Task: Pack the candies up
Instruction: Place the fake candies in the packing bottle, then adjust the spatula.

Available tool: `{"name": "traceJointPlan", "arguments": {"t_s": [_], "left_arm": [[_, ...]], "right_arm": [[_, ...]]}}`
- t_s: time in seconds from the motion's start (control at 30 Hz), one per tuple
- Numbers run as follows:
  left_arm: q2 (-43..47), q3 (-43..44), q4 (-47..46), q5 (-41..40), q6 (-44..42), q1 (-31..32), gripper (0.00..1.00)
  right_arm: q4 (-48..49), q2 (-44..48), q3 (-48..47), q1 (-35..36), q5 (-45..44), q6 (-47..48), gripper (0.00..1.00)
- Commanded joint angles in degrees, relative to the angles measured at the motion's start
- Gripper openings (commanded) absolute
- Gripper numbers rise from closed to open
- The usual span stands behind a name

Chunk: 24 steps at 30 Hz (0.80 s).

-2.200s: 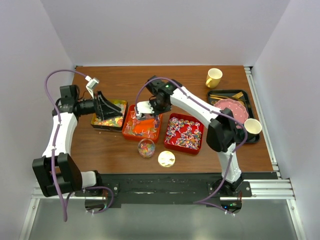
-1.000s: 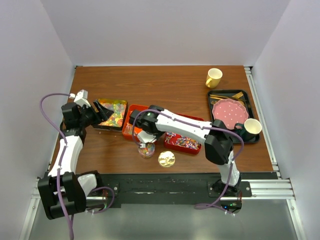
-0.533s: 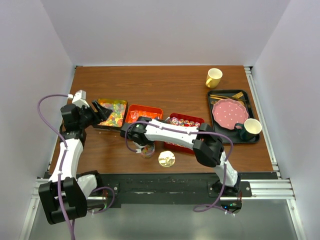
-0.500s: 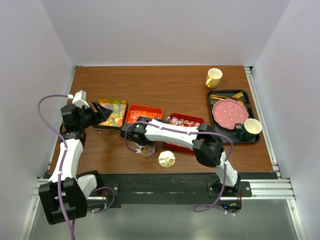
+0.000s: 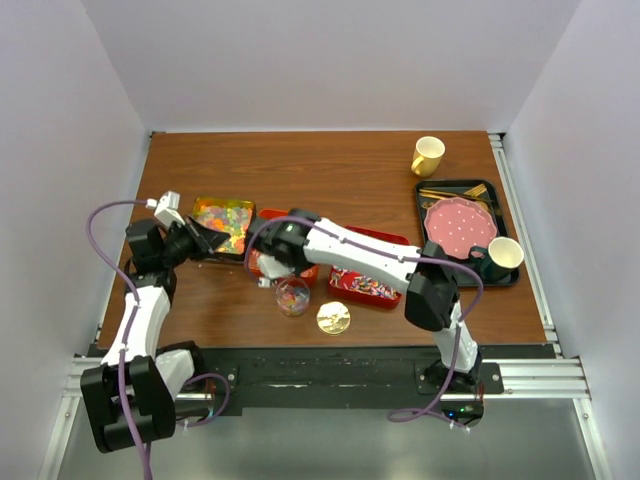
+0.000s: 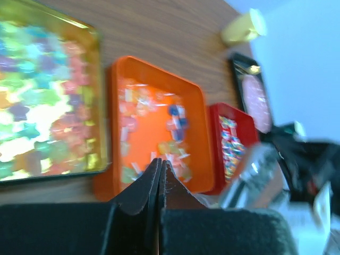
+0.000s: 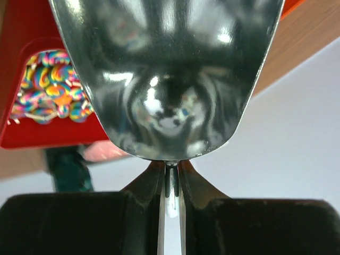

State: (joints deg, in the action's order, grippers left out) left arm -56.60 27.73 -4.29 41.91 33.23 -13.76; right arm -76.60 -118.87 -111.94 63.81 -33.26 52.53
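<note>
Gummy candies fill the gold tray. The wrapped candies lie in the orange tray, and the swirled candies lie in the red tray. A small glass jar at the front holds mixed candies. My left gripper hangs low over the near edge of the gold tray, shut and empty. My right gripper is shut on the handle of a shiny metal scoop, over the orange tray's near left corner, just behind the jar.
A round gold lid lies right of the jar. A black tray at the right holds a pink dotted plate; a dark cup stands at its near corner. A yellow mug stands at the back right.
My left gripper has closed and dropped toward the near edge of the gold tray. The right arm has swung the scoop away from the jar's left side, back over the orange tray.
</note>
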Motion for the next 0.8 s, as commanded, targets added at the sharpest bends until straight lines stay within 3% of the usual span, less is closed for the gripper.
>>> {"name": "traceJointPlan", "arguments": {"t_s": [0.0, 0.07, 0.23, 0.57, 0.77], "left_arm": [[2.1, -6.0, -18.1, 16.6, 11.6, 0.0, 0.0], [2.6, -8.5, -24.0, 20.0, 15.2, 1.5, 0.0], [3.0, -8.7, -24.5, 19.6, 15.5, 6.7, 0.0], [-5.6, -3.9, -24.3, 19.3, 14.8, 6.8, 0.0], [-8.3, -3.5, -20.8, 17.2, 11.2, 6.8, 0.0]], "right_arm": [[-13.2, 1.8, -4.2, -5.8, 8.4, -4.7, 0.0], [-12.3, 0.1, -6.2, -6.8, 9.9, -5.2, 0.0], [-12.7, -3.7, -11.7, -7.1, 13.2, -5.7, 0.0], [-8.3, -4.2, -14.2, -5.5, 14.4, -5.5, 0.0], [-9.3, -2.6, -19.0, -3.4, 21.9, -6.1, 0.0]]}}
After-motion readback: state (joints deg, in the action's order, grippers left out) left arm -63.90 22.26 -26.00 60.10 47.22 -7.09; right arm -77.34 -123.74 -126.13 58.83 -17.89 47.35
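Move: The orange candy box is centred about 6 cm to the right hand's left and 3 cm ahead, some 10 cm below; this hand still grips the metal scoop. The bottle stands about 10 cm behind that hand and 4 cm to its left, the red candy box some 14 cm to its right and 3 cm back. From the shut left hand, the orange box lies about 12 cm right and 2 cm ahead, the gummy box 6 cm ahead and 3 cm left, both roughly 10 cm lower. The right hand keeps its grip on the scoop and swings forward about 3.5 cm and a little right, then comes back some 2 cm and left about 5 cm over the orange box, rolling so its left side rises. Meanwhile the left hand, fingers kept shut, sweeps right and back about 7 cm and 5 cm with a slight rise and a 20-degree clockwise turn, then eases forward and down a little, its tips ending close by the scoop's blade near the orange box; whether they touch can't be seen. ##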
